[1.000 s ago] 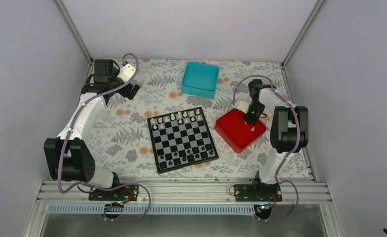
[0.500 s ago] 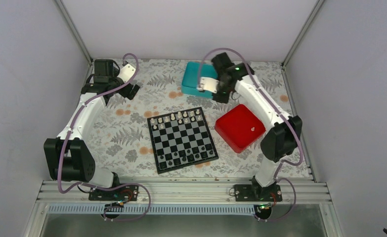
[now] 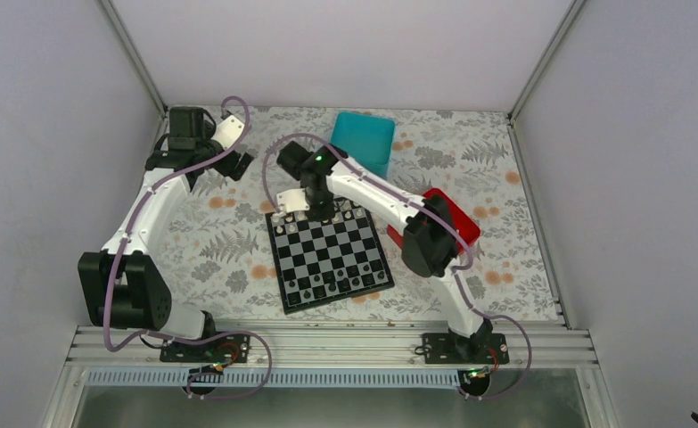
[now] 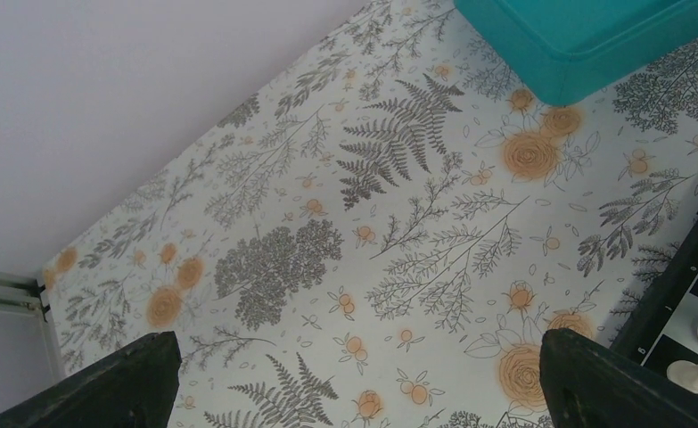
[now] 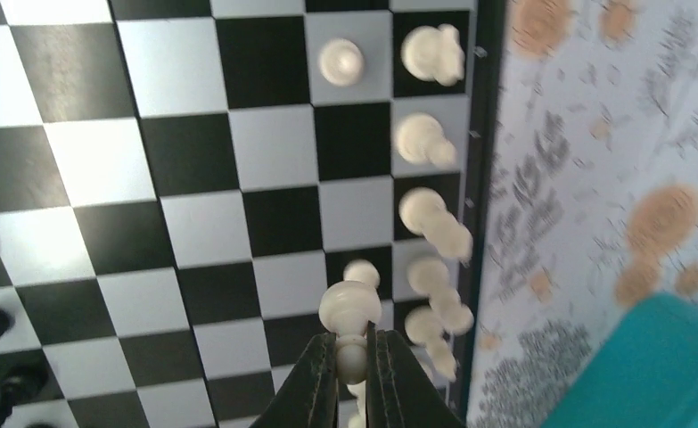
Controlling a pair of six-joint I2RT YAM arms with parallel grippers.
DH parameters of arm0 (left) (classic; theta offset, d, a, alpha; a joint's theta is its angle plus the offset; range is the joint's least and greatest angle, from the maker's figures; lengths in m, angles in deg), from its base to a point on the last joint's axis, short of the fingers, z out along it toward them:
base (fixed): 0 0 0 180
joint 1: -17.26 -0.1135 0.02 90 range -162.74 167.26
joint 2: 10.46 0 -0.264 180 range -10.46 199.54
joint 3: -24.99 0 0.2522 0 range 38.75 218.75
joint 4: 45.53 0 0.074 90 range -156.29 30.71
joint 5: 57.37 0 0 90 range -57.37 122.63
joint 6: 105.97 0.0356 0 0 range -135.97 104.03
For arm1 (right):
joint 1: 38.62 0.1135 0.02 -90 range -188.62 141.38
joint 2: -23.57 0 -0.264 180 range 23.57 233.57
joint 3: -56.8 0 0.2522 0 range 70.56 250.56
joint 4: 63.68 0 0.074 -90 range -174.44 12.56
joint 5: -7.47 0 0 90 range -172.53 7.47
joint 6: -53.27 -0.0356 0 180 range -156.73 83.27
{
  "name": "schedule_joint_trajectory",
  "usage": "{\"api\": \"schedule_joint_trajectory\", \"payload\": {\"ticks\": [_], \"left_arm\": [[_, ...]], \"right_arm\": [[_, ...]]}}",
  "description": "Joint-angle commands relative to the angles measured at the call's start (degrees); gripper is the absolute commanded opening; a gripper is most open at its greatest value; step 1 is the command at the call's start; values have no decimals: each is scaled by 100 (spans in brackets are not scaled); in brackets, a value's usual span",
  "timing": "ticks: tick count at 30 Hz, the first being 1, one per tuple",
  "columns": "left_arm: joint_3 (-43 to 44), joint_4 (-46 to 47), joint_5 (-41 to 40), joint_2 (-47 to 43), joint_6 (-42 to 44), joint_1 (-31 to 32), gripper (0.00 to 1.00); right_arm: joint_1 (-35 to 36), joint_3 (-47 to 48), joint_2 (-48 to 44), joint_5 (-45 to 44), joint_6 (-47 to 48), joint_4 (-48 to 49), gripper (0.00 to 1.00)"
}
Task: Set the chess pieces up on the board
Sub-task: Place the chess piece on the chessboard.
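Observation:
The board lies mid-table, with white chess pieces along its far edge and dark pieces in the near rows. My right gripper hovers over the board's far left part, shut on a white pawn. In the right wrist view my right gripper pinches the pawn below its round head, above the checks of the board, with a row of white pieces next to the edge. My left gripper stands open at the back left, and the left wrist view shows my left gripper over bare cloth.
A teal box stands at the back of the table behind the board. A red tray sits to the board's right, partly hidden by my right arm. The left wrist view catches the teal box and the board's corner.
My right arm swung from the red tray, past the teal box, to the board's far left part, carrying the white pawn. The left arm has not moved.

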Motion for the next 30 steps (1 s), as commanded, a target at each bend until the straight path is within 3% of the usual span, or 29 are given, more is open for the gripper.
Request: {"api": "schedule_joint_trajectory", "payload": {"ticks": [1, 9, 30], "left_arm": [[11, 17, 151, -182, -39, 7, 100], [-4, 31, 200, -186, -33, 4, 100], [-127, 78, 308, -183, -6, 2, 100]], "right_arm": [[191, 379, 290, 144, 233, -169, 6], [283, 588, 836, 336, 342, -17, 7], [276, 753, 1252, 349, 387, 272, 10]]}}
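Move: The empty square on the f-file of the white pawn row, where the held white pawn is to go, lies about 4 cm left of the right hand, 1 cm back and some 8 cm below. On the same row, one standing pawn is 3 cm farther left and another about 6 cm to the square's right and 1 cm farther out; the white bishop stands 3 cm beyond the square. From the left hand the square is roughly 17 cm right, 12 cm back and 19 cm down. The white pawn, still pinched upright between the right fingertips, is lowered about 5.5 cm towards its empty square between the bishop and the open middle of the board, while the hand also shifts some 4 cm left towards the neighbouring pawn. The descent levels off and the grip eases slightly, the fingers staying close around the pawn's head. ##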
